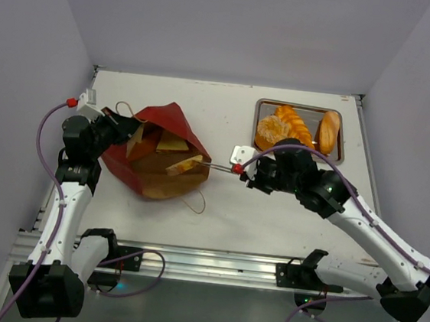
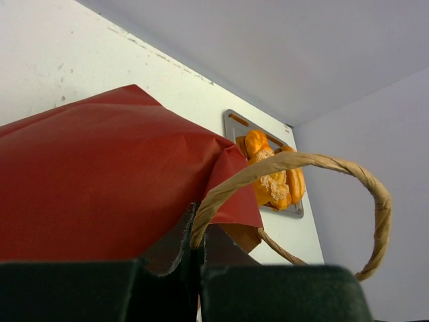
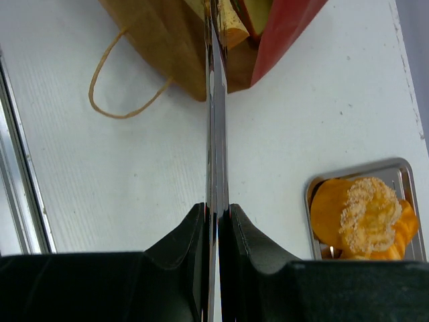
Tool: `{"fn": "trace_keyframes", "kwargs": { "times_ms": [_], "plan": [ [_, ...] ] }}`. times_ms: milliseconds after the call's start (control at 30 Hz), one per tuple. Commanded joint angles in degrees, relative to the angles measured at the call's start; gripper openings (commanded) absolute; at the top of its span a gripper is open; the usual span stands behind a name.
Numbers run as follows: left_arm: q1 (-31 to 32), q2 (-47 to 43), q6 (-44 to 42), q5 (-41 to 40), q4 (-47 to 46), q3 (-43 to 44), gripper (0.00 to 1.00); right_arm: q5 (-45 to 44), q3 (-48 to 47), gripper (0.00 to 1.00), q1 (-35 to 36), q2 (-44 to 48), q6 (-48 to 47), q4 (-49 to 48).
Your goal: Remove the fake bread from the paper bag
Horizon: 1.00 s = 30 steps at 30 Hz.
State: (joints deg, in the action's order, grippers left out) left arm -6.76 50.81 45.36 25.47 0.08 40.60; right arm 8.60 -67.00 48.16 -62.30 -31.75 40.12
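Observation:
The dark red paper bag (image 1: 154,118) lies on its side left of centre, its brown mouth facing right. My left gripper (image 1: 122,130) is shut on the bag's rim, where a looped handle (image 2: 301,161) is attached; the red paper (image 2: 100,188) covers part of that wrist view. My right gripper (image 3: 216,215) is shut on a pair of thin metal tongs (image 3: 214,121). The tongs reach into the bag mouth, and their tips pinch a pale fake bread piece (image 1: 184,165) (image 3: 232,27). More bread pieces (image 1: 172,144) lie deeper in the bag.
A flat silver tray (image 1: 340,147) at the back right holds several orange breads (image 1: 292,127). The bag's second handle (image 1: 198,201) trails on the table toward the near edge. Walls close in the table on the left, back and right.

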Motion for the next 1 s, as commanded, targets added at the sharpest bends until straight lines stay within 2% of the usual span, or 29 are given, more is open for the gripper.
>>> {"fn": "trace_keyframes", "kwargs": {
  "times_ms": [0,200,400,500,533,633,733,967],
  "plan": [
    [-0.35,-0.62,0.43,-2.45,-1.31,-0.08,0.00,4.84,-0.23,0.00,-2.89,5.52,-1.13,3.47],
    [-0.35,-0.53,0.25,-2.27,-1.39,-0.17,0.00,7.13,-2.86,0.00,-12.12,9.56,1.51,3.39],
    [-0.35,-1.06,-0.71,-1.39,-0.87,0.27,0.00,-0.59,-6.38,0.00,-21.95,8.70,9.06,-2.05],
    [-0.35,-1.41,-1.33,-0.52,-0.78,0.36,0.00,-1.75,-5.86,0.00,-30.29,7.20,14.85,-5.92],
    [-0.35,-1.32,-1.59,0.01,-0.78,0.36,0.00,-0.88,-5.77,0.00,-36.15,5.46,18.79,-6.97],
    [-0.35,-1.59,-3.00,0.45,-0.17,0.53,0.00,1.06,-5.77,0.00,-46.10,1.33,23.38,-8.03],
    [-0.35,-1.50,-3.79,0.98,-0.16,0.10,0.00,-0.51,-4.72,0.00,-51.92,-1.58,23.84,-9.88],
    [-0.35,-1.59,-3.71,2.74,-2.53,-2.45,0.00,-6.22,-4.19,0.00,-55.46,-12.64,19.62,-16.03]
  ]
}}
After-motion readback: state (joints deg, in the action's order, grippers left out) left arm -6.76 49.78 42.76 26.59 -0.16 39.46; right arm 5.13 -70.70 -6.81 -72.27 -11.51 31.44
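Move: The bread slice is already in the tongs at the bag's mouth. The tray it is going to has its middle about 25 cm ahead of the right hand, 22 to its right and 24 below. On the tray, the round bread is nearest, some 23 ahead and 12 right; the braided bread is 25 ahead and 21 right, the baguette 25 ahead and 32 right, all roughly 21 below. From the left hand, the tray is about 14 cm ahead, 54 right and 25 below. The bread slice, kept pinched in the tongs, is carried away from the bag towards the tray: the right hand swings about 28 cm right and 16 forward, arcing up some 7 cm and then back down to its starting height. The wrist turns roughly 70 degrees clockwise, bringing the tongs round to point outward. The left hand keeps its shut grip on the bag's rim. ##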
